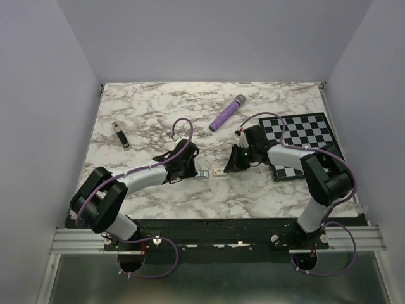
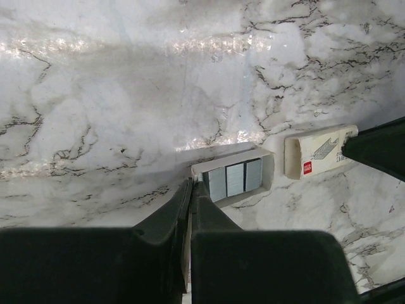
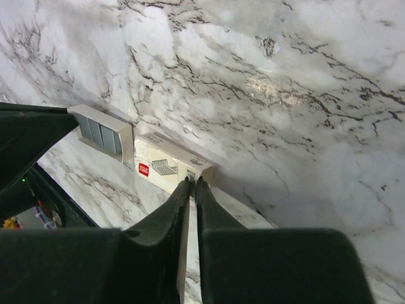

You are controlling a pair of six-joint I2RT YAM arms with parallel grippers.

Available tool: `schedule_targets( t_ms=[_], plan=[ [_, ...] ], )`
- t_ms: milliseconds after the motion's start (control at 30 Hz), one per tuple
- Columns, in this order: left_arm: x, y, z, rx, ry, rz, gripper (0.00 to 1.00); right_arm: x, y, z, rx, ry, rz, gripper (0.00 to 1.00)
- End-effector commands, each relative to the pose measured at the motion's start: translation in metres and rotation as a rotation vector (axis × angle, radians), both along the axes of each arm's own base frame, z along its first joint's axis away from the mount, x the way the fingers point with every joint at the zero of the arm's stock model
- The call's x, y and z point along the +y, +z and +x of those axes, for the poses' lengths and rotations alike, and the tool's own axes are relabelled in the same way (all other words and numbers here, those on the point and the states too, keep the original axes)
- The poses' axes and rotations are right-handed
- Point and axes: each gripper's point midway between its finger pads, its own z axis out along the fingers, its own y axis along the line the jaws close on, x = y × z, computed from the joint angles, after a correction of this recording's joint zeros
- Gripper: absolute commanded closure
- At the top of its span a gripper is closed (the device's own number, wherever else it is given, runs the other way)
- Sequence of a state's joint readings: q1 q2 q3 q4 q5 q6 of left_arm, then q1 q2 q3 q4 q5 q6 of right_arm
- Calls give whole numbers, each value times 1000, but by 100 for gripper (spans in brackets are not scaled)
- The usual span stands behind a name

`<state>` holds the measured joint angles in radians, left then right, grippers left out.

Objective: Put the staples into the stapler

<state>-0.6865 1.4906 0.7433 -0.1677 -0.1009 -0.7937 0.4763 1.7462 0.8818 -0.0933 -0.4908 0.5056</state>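
Observation:
The staples lie mid-table in two parts: an open cream tray (image 2: 267,170) showing grey staple strips (image 2: 234,178), and its cream sleeve (image 2: 319,151) with a red mark just to the right. My left gripper (image 2: 192,184) is pinched on the tray's left wall. My right gripper (image 3: 193,181) has its jaws almost together on the end flap of the sleeve (image 3: 168,166). In the top view the tray (image 1: 202,173) and sleeve (image 1: 219,171) sit end to end between the two grippers. The stapler (image 1: 120,134) lies by itself at the far left, away from both arms.
A purple cylinder with a grey tip (image 1: 226,113) lies behind the grippers. A black-and-white checkered board (image 1: 304,142) covers the right side under the right arm. White walls enclose the marble table (image 1: 158,101) on three sides.

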Motion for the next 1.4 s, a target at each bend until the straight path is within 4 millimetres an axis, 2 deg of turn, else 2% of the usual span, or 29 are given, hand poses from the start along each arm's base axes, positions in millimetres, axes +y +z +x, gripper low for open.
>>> schedule_targets(
  t_ms=[0, 33, 100, 133, 267, 300, 333, 400, 433, 500, 533, 600, 633, 667, 733, 767, 833, 867, 900, 933, 1000, 1033, 1100, 1133, 1200, 1233, 1267, 1333, 1367],
  plan=[
    [6, 13, 5, -40, 23, 3, 86, -9, 9, 7, -50, -4, -48, 81],
    [6, 14, 6, -44, 28, -1, 81, -10, 10, 7, -58, -2, -53, 74],
    [7, 16, 6, -52, 34, -1, 75, -10, 14, 8, -70, 1, -51, 67],
    [8, 16, 6, -51, 40, 2, 68, -11, 14, 8, -76, 2, -57, 62],
    [12, 19, 4, -56, 54, 6, 59, -14, 24, 10, -110, 1, -65, 50],
    [14, 20, 5, -59, 59, 10, 55, -14, 32, 10, -133, 4, -59, 47],
    [17, 23, 6, -71, 70, 17, 44, -15, 36, 11, -148, 2, -59, 42],
    [26, 32, 7, -87, 92, 31, 34, -16, 54, 12, -200, 2, -47, 34],
    [33, 37, 11, -103, 116, 42, 24, -18, 59, 13, -227, 4, -54, 25],
    [47, 48, 12, -117, 144, 58, 16, -22, 71, 14, -271, -1, -61, 17],
    [57, 55, 18, -129, 177, 62, 11, -26, 85, 16, -327, 0, -63, 9],
    [77, 65, 19, -137, 217, 100, 4, -31, 97, 16, -374, -4, -76, 2],
    [87, 73, 24, -147, 248, 105, 1, -36, 112, 19, -434, -17, -84, 0],
    [105, 77, 25, -140, 297, 130, 1, -39, 117, 19, -458, -25, -91, 0],
    [124, 89, 31, -150, 344, 147, 1, -48, 129, 22, -517, -51, -119, 0],
    [143, 93, 32, -139, 392, 170, 1, -53, 143, 22, -563, -67, -116, 0],
    [163, 110, 39, -162, 436, 195, 1, -64, 152, 25, -622, -101, -158, 0],
    [176, 111, 39, -152, 440, 236, 1, -70, 160, 24, -657, -118, -167, 0],
    [196, 115, 42, -154, 491, 269, 1, -75, 163, 26, -680, -137, -182, 0],
    [208, 125, 48, -171, 520, 280, 1, -84, 164, 29, -700, -172, -217, 0],
    [237, 125, 54, -148, 583, 329, 1, -94, 168, 30, -734, -222, -239, 0],
    [246, 133, 62, -160, 611, 339, 1, -100, 167, 32, -743, -253, -260, 0],
    [260, 124, 73, -123, 640, 369, 1, -105, 167, 31, -757, -275, -270, 0],
    [269, 131, 82, -130, 670, 372, 1, -107, 166, 32, -761, -284, -276, 0],
    [278, 118, 96, -87, 692, 399, 1, -108, 164, 31, -763, -288, -278, 0],
    [284, 124, 107, -98, 708, 395, 1, -108, 163, 31, -761, -288, -278, 0],
    [293, 110, 113, -52, 721, 410, 1, -109, 162, 31, -759, -287, -282, 0],
    [301, 111, 129, -43, 735, 417, 1, -108, 162, 31, -760, -285, -279, 0],
    [310, 95, 131, 10, 744, 437, 1, -109, 162, 31, -762, -288, -280, 0]
  ],
)
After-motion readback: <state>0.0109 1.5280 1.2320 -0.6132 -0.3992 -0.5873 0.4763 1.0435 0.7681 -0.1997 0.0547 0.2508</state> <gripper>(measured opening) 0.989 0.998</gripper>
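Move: The grey-and-black bar lies about 27 cm to the left of the left hand and 15 cm ahead. The staple tray's middle is 2 cm to this hand's right, with the box sleeve another 6 cm beyond it, both level ahead. From the right hand the pale green bar is some 9 cm right and 10 cm ahead; the sleeve's middle is 2 cm left, and the purple tube 22 cm straight ahead. The staple tray and its sleeve are let go at their outer ends as both grippers open wide and lift off. The left hand then sweeps some 28 cm left, rising and pushing forward, towards the grey-and-black bar, turning about 40 degrees counter-clockwise and starting down at the end. The right hand climbs about 18 cm, swings its fingers forward and shifts right, sinking slightly as it comes short of the green bar, well above the table. ##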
